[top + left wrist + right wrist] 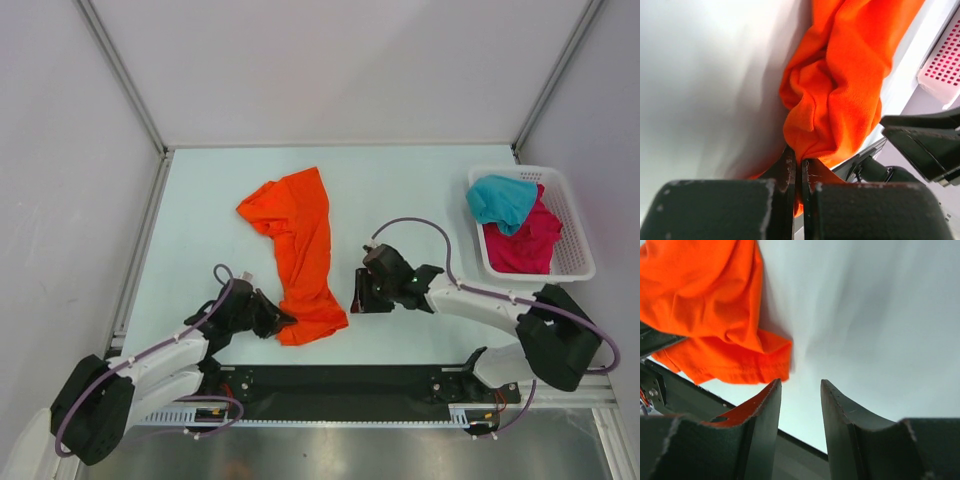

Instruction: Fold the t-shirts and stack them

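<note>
An orange t-shirt [300, 250] lies crumpled in a long strip on the pale table. My left gripper [282, 322] is shut on its near left hem, and the left wrist view shows the orange cloth [835, 95] pinched between the closed fingers. My right gripper [356, 297] hovers open just right of the shirt's near corner [765, 360], with nothing between its fingers [767, 410]. A teal t-shirt [503, 200] and a magenta-pink t-shirt [525, 245] lie bunched in the white basket [575, 235] at the right.
The basket stands at the table's right edge. Grey walls and metal rails [140, 250] bound the table at left and back. A black base bar [340, 385] runs along the near edge between the arms.
</note>
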`<state>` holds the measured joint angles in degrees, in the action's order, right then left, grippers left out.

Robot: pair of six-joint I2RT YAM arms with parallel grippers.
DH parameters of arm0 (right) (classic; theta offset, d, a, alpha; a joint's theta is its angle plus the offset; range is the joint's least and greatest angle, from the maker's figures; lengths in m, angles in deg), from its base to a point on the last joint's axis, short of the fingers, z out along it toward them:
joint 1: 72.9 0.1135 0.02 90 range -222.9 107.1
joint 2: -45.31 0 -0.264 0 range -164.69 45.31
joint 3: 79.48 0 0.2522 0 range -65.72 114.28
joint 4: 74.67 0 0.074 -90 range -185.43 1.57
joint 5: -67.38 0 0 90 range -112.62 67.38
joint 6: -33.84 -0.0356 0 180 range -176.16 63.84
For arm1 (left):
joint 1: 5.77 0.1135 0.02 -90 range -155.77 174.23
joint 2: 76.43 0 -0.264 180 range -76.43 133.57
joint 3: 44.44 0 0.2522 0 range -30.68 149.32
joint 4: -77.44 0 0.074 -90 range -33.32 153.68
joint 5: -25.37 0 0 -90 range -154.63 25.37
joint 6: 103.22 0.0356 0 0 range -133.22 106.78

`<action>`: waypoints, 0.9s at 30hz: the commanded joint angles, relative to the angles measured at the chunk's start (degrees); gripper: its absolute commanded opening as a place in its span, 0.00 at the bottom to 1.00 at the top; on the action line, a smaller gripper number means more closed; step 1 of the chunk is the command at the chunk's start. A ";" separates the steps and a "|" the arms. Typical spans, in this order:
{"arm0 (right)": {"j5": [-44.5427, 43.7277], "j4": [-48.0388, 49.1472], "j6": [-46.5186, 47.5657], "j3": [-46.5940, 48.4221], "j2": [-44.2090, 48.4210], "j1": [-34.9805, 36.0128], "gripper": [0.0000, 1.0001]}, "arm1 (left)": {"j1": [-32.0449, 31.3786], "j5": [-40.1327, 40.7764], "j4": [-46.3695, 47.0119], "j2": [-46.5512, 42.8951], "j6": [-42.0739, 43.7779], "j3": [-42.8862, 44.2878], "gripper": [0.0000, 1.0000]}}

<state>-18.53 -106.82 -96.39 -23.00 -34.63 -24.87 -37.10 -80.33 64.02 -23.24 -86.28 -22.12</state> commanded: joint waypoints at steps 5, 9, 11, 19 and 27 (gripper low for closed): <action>-2.52 1.43 -3.72 -4.75 3.48 1.80 0.44 | 0.40 -0.64 -2.54 -3.88 -1.03 -2.05 0.00; -2.08 3.97 -3.98 -2.48 -1.61 4.08 0.44 | 0.48 -0.99 -2.54 -3.88 -0.95 -1.70 0.00; -2.43 4.24 -4.24 -1.07 -4.50 6.01 0.44 | 0.48 -1.35 -2.54 -3.97 -0.95 -1.53 0.00; -4.01 3.10 -4.51 5.17 -8.83 10.94 0.44 | 0.48 -1.79 -1.57 -4.23 -1.47 -2.75 0.00; -7.26 0.11 -5.03 5.36 -5.06 11.91 0.43 | 0.48 -2.05 -0.60 -3.80 -1.65 -3.72 0.00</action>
<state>-22.42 -104.90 -100.57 -19.39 -42.98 -13.24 -37.08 -81.49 62.16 -26.98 -86.95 -25.14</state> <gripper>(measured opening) 0.436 0.026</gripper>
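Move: The near right corner of the orange t-shirt, towards which the open right hand goes, lies about 3 cm back and 3 cm left of it, some 4 cm lower. From that hand the spot of shirt pinched by the left gripper is roughly 13 cm left and 3 cm back, and the near table edge some 12 cm straight back. From the left hand the corner lies about 12 cm right, level fore and aft, 2 cm lower. Back and down first, then leftward: the right hand draws back some 4 cm, dips about 3 cm, then sweeps roughly 6 cm left towards the t-shirt's near right corner, turning slightly counter-clockwise, fingers still partly open and unclosed. The left hand keeps its pinch and eases the held shirt a little back and down. ##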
